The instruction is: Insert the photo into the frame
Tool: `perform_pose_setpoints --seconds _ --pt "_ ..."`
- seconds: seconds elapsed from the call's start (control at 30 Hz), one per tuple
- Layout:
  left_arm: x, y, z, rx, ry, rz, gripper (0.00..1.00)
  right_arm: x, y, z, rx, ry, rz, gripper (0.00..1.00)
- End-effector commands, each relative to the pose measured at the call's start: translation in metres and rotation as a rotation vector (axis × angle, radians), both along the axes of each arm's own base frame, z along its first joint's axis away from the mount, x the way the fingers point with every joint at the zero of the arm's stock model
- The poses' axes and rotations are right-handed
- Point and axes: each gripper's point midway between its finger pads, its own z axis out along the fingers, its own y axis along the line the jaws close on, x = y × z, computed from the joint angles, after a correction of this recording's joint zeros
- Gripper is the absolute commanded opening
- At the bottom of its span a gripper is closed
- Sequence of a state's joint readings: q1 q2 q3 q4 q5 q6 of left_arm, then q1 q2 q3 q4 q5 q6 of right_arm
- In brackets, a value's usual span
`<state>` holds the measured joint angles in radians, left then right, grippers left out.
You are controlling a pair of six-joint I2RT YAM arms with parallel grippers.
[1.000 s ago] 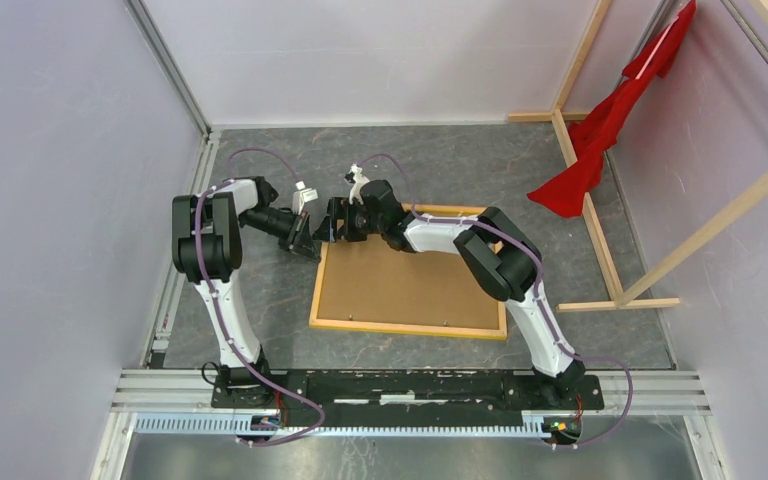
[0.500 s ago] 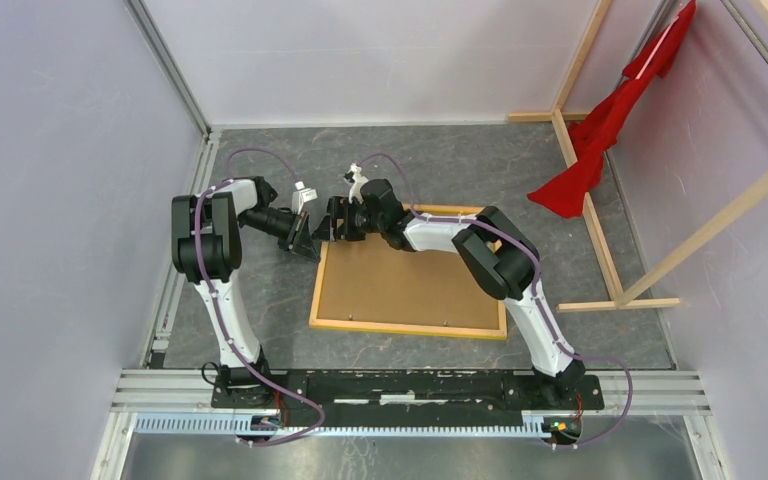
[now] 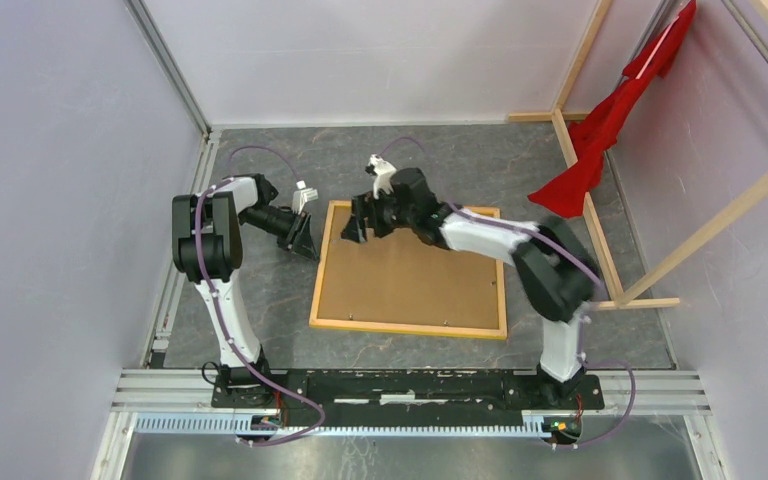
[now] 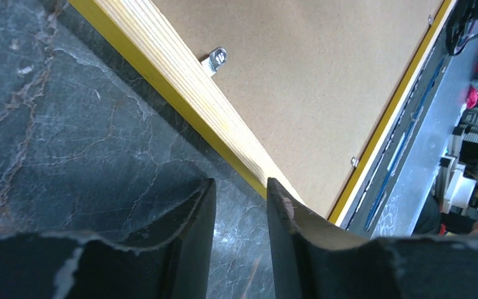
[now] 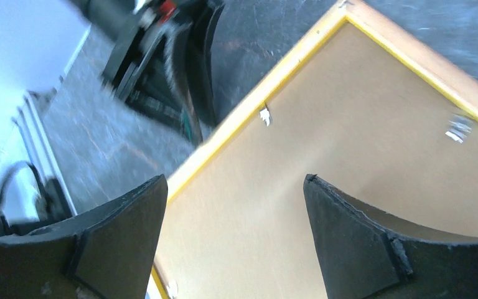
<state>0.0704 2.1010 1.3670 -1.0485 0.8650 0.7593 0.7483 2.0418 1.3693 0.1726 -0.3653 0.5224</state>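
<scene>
The frame (image 3: 405, 328) lies face down on the grey table, its light wood back (image 4: 180, 81) and yellow edge showing. A brown backing board (image 3: 410, 280) fills it, with small metal clips (image 4: 215, 60) along the rail. The photo is hidden. My left gripper (image 3: 305, 240) sits low, just outside the frame's far left rail. Its jaws (image 4: 241, 184) stand a narrow gap apart, and only table shows between them. My right gripper (image 3: 353, 225) hovers over the board near the far left corner. It is wide open (image 5: 235, 177) and holds nothing.
Bare wooden beams (image 3: 600, 240) with a red cloth (image 3: 600, 130) stand at the right, close to the frame's right side. White walls enclose the table on the left and at the back. An aluminium rail (image 3: 410, 385) carries both arm bases at the near edge.
My right arm has swung to the right, and its gripper has left the frame's far left corner and now hangs over the board. The left jaws have parted slightly.
</scene>
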Motion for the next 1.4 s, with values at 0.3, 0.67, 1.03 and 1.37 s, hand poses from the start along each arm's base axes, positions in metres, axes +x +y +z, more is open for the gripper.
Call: perform_pose_setpoints --seconds 0.3,0.67,1.03,1.37 --pt "-0.006 0.006 0.064 -0.006 -0.232 -0.125 0.81 -0.189 -0.124 -0.026 -0.471 -0.342 0.360 0.86" --pt "-0.046 0.012 0.093 0.057 -0.328 -0.171 1.00 -0.208 -0.116 -0.044 -0.581 -0.451 0.416 0.76" --pt "-0.065 0.015 0.089 0.110 -0.455 -0.181 1.00 -0.193 -0.116 -0.048 -0.646 -0.519 0.381 0.50" --pt "-0.088 0.018 0.081 0.169 -0.663 -0.336 1.00 -0.195 -0.104 -0.041 -0.622 -0.526 0.403 0.22"
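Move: The middle of the frame's near rail lies some 21 cm back from the right hand, 13 cm to its right and 7 cm below; the brown backing board's middle is about 8 cm back, 12 cm right and 8 cm below. From the left hand, the frame's near-left corner is roughly 15 cm straight back at about its own height, while the left rail's middle is 2 cm back and 1 cm right. Swinging back and to its right over the board, the right hand first rises about 6 cm, then dips to the middle of the near rail, travelling some 21 cm back while its fingers tip more steeply down; there it settles and closes them to pinch the rail. The left hand opens wide at the left rail, lifts away and draws back towards the near-left corner, tilting about 30 degrees. ##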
